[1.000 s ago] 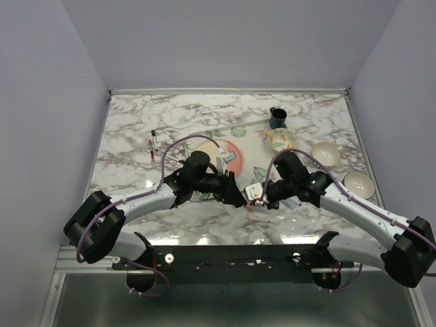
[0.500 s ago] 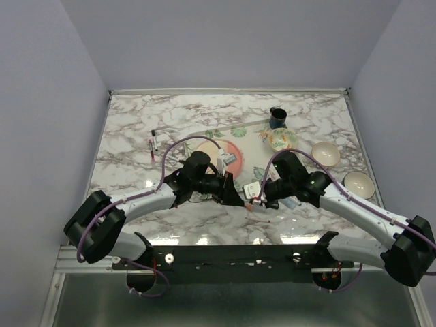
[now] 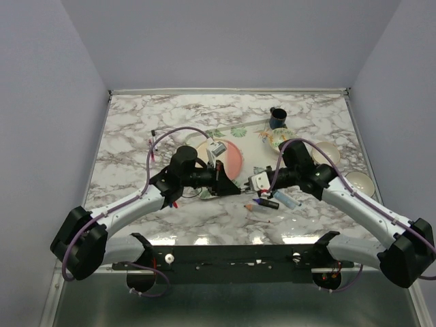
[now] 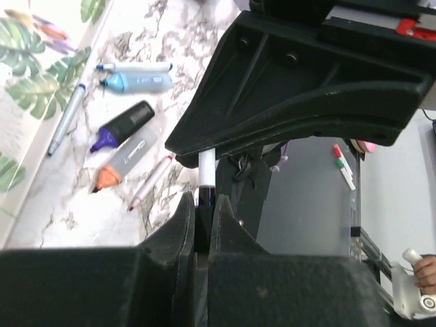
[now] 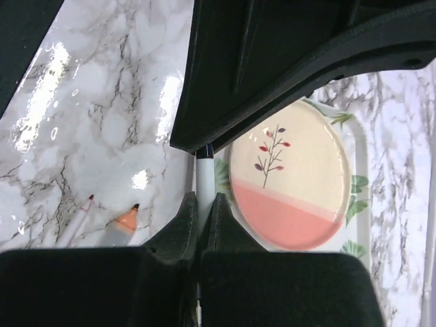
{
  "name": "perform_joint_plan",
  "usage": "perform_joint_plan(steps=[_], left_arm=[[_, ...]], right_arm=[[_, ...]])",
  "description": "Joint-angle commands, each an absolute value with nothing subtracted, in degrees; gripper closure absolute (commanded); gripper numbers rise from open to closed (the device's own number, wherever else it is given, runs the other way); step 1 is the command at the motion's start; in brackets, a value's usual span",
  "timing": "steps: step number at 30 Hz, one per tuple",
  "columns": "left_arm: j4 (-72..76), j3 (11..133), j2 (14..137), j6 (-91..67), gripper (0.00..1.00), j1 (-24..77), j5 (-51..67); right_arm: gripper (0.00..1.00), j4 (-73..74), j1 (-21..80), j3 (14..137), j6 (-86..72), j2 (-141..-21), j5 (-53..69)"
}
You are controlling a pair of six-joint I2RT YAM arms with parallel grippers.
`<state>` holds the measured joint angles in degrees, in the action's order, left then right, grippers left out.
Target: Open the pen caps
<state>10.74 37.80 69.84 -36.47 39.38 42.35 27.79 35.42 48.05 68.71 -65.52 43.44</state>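
Note:
A thin white-barrelled pen spans the gap between my two grippers above the table. In the left wrist view my left gripper is shut on its black pen cap, and the white barrel runs on into the other hand. My right gripper is shut on the barrel, whose dark capped end disappears into the left hand. Cap and barrel look joined. From above, the left gripper and right gripper face each other closely. Several other pens lie on the marble below.
A pink and cream plate sits on a leaf-print tray behind the grippers. An orange highlighter and a red-tipped pen lie with bare tips. A dark mug, a patterned bowl and two bowls stand at the right. Two thin pens lie far left.
My left jaws have closed from open onto the pen's cap end. Both grippers have shifted slightly away from the near edge, and the left arm's elbow has swung left.

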Motion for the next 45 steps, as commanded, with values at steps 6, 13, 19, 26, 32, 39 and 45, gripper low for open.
perform_joint_plan(steps=[6, 13, 19, 26, 32, 39, 45], left_arm=[[-2.0, 35.9, 67.1, -35.6, 1.00, 36.7, 43.5], [-12.6, 37.8, 63.5, -35.8, 1.00, 34.8, 20.9], [-17.6, 33.5, 53.7, -39.5, 1.00, 31.8, -4.8], [-16.9, 30.3, 52.3, -40.6, 1.00, 31.3, -13.9], [-15.5, 29.6, 56.2, -40.9, 1.00, 31.0, -16.5], [-14.3, 29.4, 58.9, -40.3, 0.99, 30.1, -17.6], [-12.7, 30.5, 64.0, -39.9, 0.96, 28.2, -17.5]], right_arm=[[0.99, 41.3, 18.5, 44.6, 71.9, -61.9, 31.1], [0.99, 42.8, 14.5, 43.9, 69.7, -64.2, 28.0], [0.89, 44.6, 9.2, 43.9, 65.0, -69.4, 25.9], [0.84, 46.3, 3.8, 44.9, 61.9, -77.3, 24.2], [0.79, 46.8, 2.6, 45.4, 60.7, -81.4, 24.1], [0.63, 47.1, 2.6, 45.4, 61.3, -83.5, 24.3], [0.51, 46.7, 2.6, 45.4, 60.9, -82.2, 24.2]])
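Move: The left hand, on the black cap, has the pile of caps about 26 cm to its left, 8 cm ahead and 17 cm below; the round plate is 23 cm ahead, 8 cm left. From the right hand, gripping the white pen body, the bare laying spot is some 20 cm right, 2 cm ahead and 15 cm down, past the black marker (8 cm right, level) and the light-blue highlighter (14 cm right, 2 cm ahead). Sideways apart go the hands, pulling the thin pen from its cap. The right swings some 20 cm right and sinks about 14 cm, turning clockwise and tipping its fingers down, then opens to lay the pen beside the highlighter. The left keeps the cap pinched, going left, down and then forward towards the caps, wheeling counter-clockwise to point forward and down. ##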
